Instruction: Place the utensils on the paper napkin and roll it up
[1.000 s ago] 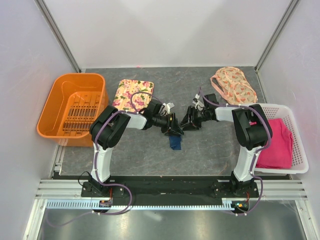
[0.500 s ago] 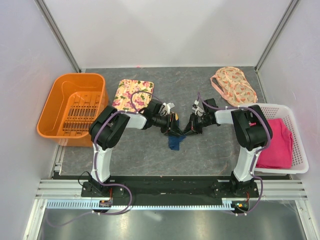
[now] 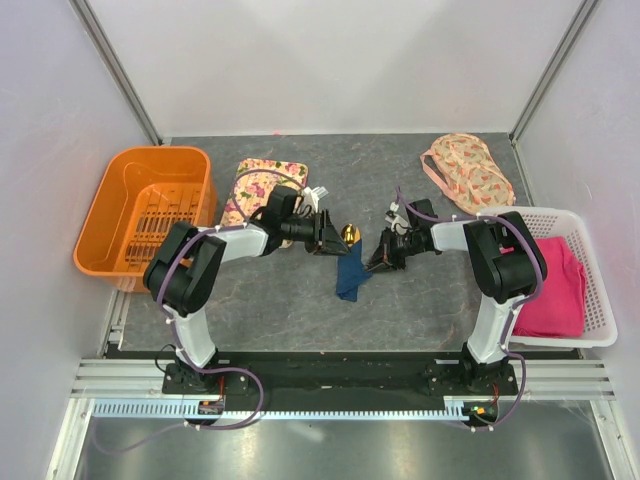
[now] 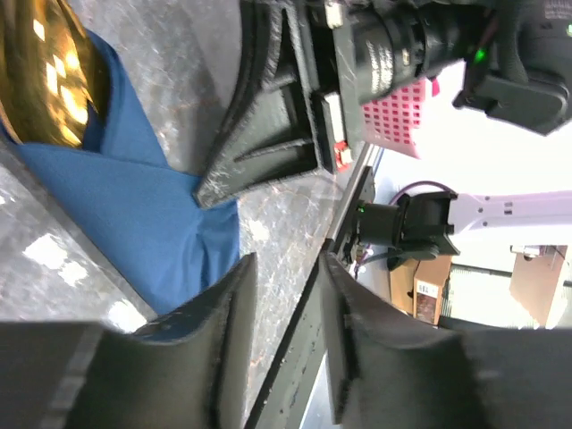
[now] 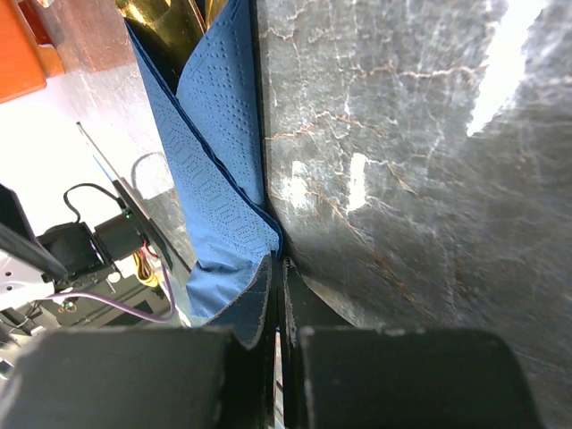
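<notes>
The dark blue paper napkin (image 3: 350, 276) lies folded over the utensils in the middle of the table. A gold utensil end (image 3: 350, 235) sticks out of the napkin's far end. In the left wrist view the gold spoon bowl (image 4: 45, 71) rests on the napkin (image 4: 134, 210). My left gripper (image 3: 330, 237) hovers left of the gold end, open (image 4: 286, 264), with nothing between its fingers. My right gripper (image 3: 378, 263) sits at the napkin's right edge. It is shut (image 5: 279, 264) on the napkin (image 5: 223, 170), whose edge runs into the jaws below the gold utensils (image 5: 170, 22).
An orange basket (image 3: 150, 215) stands at the left, with a floral tray (image 3: 262, 185) beside it. A floral cloth item (image 3: 468, 172) lies at the back right. A white basket (image 3: 600, 300) with a pink cloth (image 3: 550, 285) is on the right.
My left gripper has drawn back to the left, off the napkin, uncovering the gold end. My right gripper moved in and closed on the napkin's right edge.
</notes>
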Controlling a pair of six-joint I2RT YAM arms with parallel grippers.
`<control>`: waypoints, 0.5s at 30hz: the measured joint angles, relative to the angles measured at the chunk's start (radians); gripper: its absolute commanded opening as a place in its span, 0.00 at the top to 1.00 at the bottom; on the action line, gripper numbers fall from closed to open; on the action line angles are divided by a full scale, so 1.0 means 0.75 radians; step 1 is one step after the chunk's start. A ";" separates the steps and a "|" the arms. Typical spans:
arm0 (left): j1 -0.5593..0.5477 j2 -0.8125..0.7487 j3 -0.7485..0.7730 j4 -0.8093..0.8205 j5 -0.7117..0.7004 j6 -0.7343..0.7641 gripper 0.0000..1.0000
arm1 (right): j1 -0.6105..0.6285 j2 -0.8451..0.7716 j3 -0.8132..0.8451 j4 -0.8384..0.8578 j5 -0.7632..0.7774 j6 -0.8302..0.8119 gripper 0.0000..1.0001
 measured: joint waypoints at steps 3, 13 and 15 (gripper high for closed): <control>-0.028 -0.020 -0.036 -0.004 0.003 -0.005 0.71 | -0.001 -0.001 -0.005 0.008 -0.002 0.007 1.00; -0.154 0.051 -0.064 -0.111 -0.002 -0.005 0.85 | -0.001 -0.003 -0.011 0.019 -0.001 0.022 1.00; -0.166 0.073 -0.061 -0.160 -0.025 0.009 0.86 | -0.001 -0.003 -0.012 0.020 -0.002 0.023 1.00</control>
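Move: The near half of the blue napkin roll lies about 5 cm back, 3 cm right of and 9 cm below the left hand; the golden utensils' exposed ends are some 4 cm ahead, 3 cm right and 8 cm below. From the right hand, shut at the roll's right edge, that near half is about 3 cm back and 4 cm left, level in height; the utensils are 7 cm ahead and 4 cm left. Left hand swings back about 7 cm and down 5 towards the napkin's near half, closing; right keeps pinching its edge. ##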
